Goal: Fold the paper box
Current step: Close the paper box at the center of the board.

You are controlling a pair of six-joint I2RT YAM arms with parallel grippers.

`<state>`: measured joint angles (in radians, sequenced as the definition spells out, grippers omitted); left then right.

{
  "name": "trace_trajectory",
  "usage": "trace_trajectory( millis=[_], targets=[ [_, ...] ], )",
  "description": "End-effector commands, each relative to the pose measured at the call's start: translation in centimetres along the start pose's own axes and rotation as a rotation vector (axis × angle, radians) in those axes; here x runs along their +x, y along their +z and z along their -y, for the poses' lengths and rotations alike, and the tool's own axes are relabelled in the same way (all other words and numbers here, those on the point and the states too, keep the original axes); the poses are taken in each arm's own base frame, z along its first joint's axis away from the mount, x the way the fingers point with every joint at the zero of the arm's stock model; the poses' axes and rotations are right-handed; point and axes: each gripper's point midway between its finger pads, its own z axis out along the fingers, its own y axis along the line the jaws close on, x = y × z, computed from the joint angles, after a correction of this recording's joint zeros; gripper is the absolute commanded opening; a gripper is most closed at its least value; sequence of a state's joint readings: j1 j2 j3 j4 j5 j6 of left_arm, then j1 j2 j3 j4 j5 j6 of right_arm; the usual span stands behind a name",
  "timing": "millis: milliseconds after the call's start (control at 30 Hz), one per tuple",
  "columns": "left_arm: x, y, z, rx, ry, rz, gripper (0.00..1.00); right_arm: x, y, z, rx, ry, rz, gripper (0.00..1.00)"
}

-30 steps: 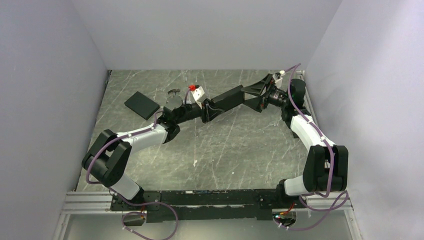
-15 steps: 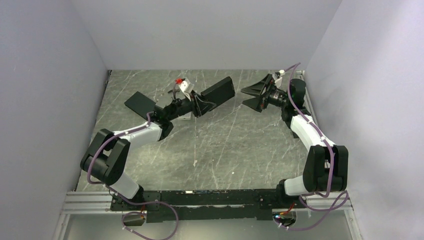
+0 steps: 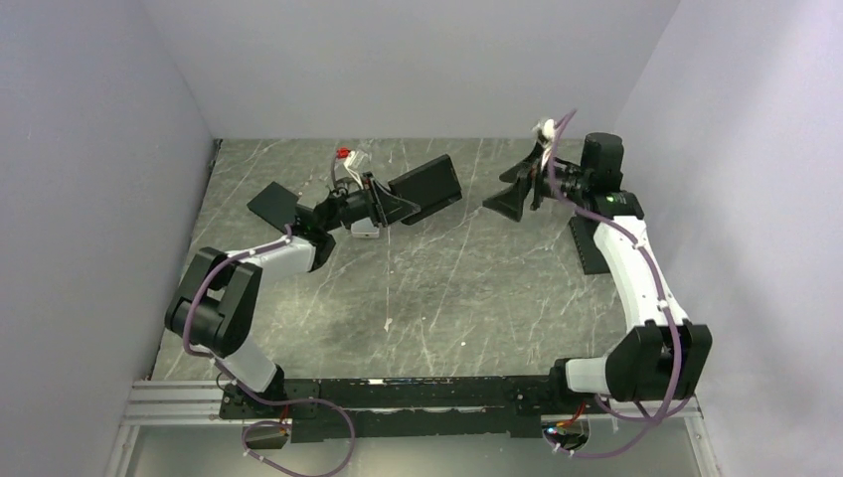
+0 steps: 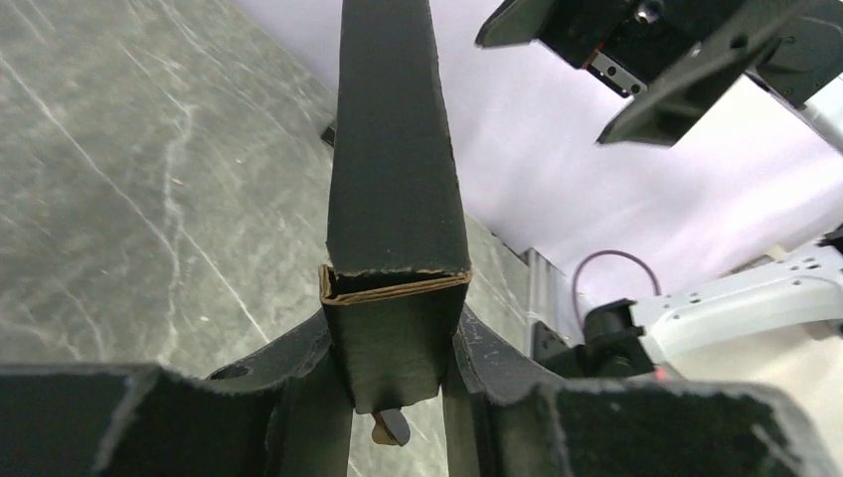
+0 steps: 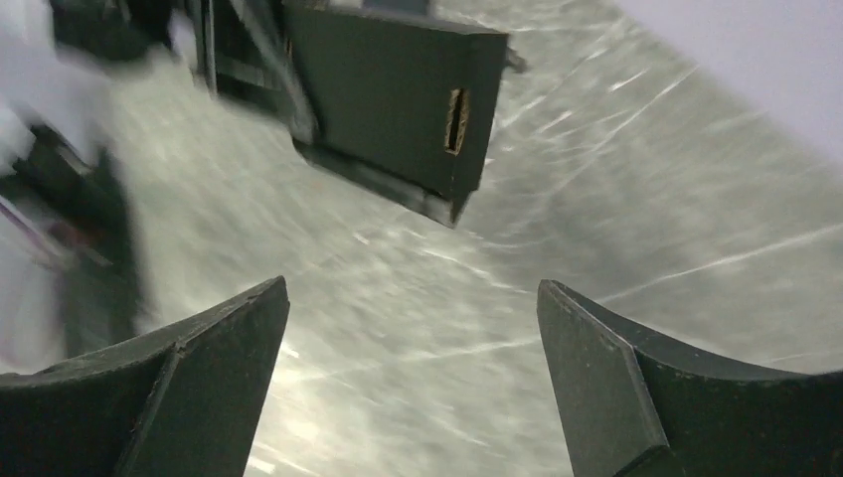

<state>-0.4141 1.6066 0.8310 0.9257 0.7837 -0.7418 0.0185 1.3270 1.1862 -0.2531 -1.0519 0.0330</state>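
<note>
The paper box is a flat, closed black cardboard package held off the table at the back centre. My left gripper is shut on its near end. In the left wrist view the box runs straight away from the camera between the fingers, with a brown cut edge and a small tab showing. My right gripper hangs open to the right of the box, apart from it and facing it. In the right wrist view the box floats ahead of the wide-apart empty fingertips.
A plain black slab lies at the back left behind the left arm. Another black slab lies on the table under the right forearm. A small pale case sits just below the left wrist. Grey walls close in three sides.
The left gripper has drawn the box leftward and away from the right gripper, tilting it up. The right arm has swung up and back, uncovering the slab on the right.
</note>
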Motion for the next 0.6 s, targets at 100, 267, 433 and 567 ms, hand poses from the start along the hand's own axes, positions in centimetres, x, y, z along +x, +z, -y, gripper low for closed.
trace_trajectory(
  millis=[100,267,433,567],
  targets=[
    [-2.0,-0.1,3.0,0.199,-0.176,-0.029,0.04,5.9,-2.3,1.5,-0.194,-1.207,-0.263,1.00],
    [-1.9,-0.1,4.0,0.278,-0.283,-0.073,0.04,5.6,-1.0,2.2,-0.193,-1.278,-0.198,1.00],
    [-2.0,-0.3,4.8,0.340,-0.343,-0.102,0.04,4.3,-0.1,0.9,-0.221,-1.292,-0.094,1.00],
    [-2.0,-0.4,5.5,0.368,-0.358,-0.118,0.04,2.4,0.4,-0.3,-0.230,-1.240,-0.023,1.00]
  ],
)
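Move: My left hand already pinches the black paper box by one end. The box's middle lies about 5 cm right of that hand and 4 cm ahead, roughly level. The white case is some 15 cm ahead of and 10 cm left of that hand, about 23 cm down on the table. From my open, empty right hand the box is about 16 cm left, 3 cm ahead and 4 cm lower; the network switch is some 22 cm right and 5 cm ahead, 28 cm below. I roll my right hand about 70 degrees about the line of its fingers, counter-clockwise seen from behind the hand, while it sinks about 7 cm beside the box's free end and comes up slightly at the finish; its jaws stay wide open and empty. My left hand keeps its pinch, eases back and up a couple of centimetres and turns the box nearly 30 degrees, clockwise, with its far side tipping down. ##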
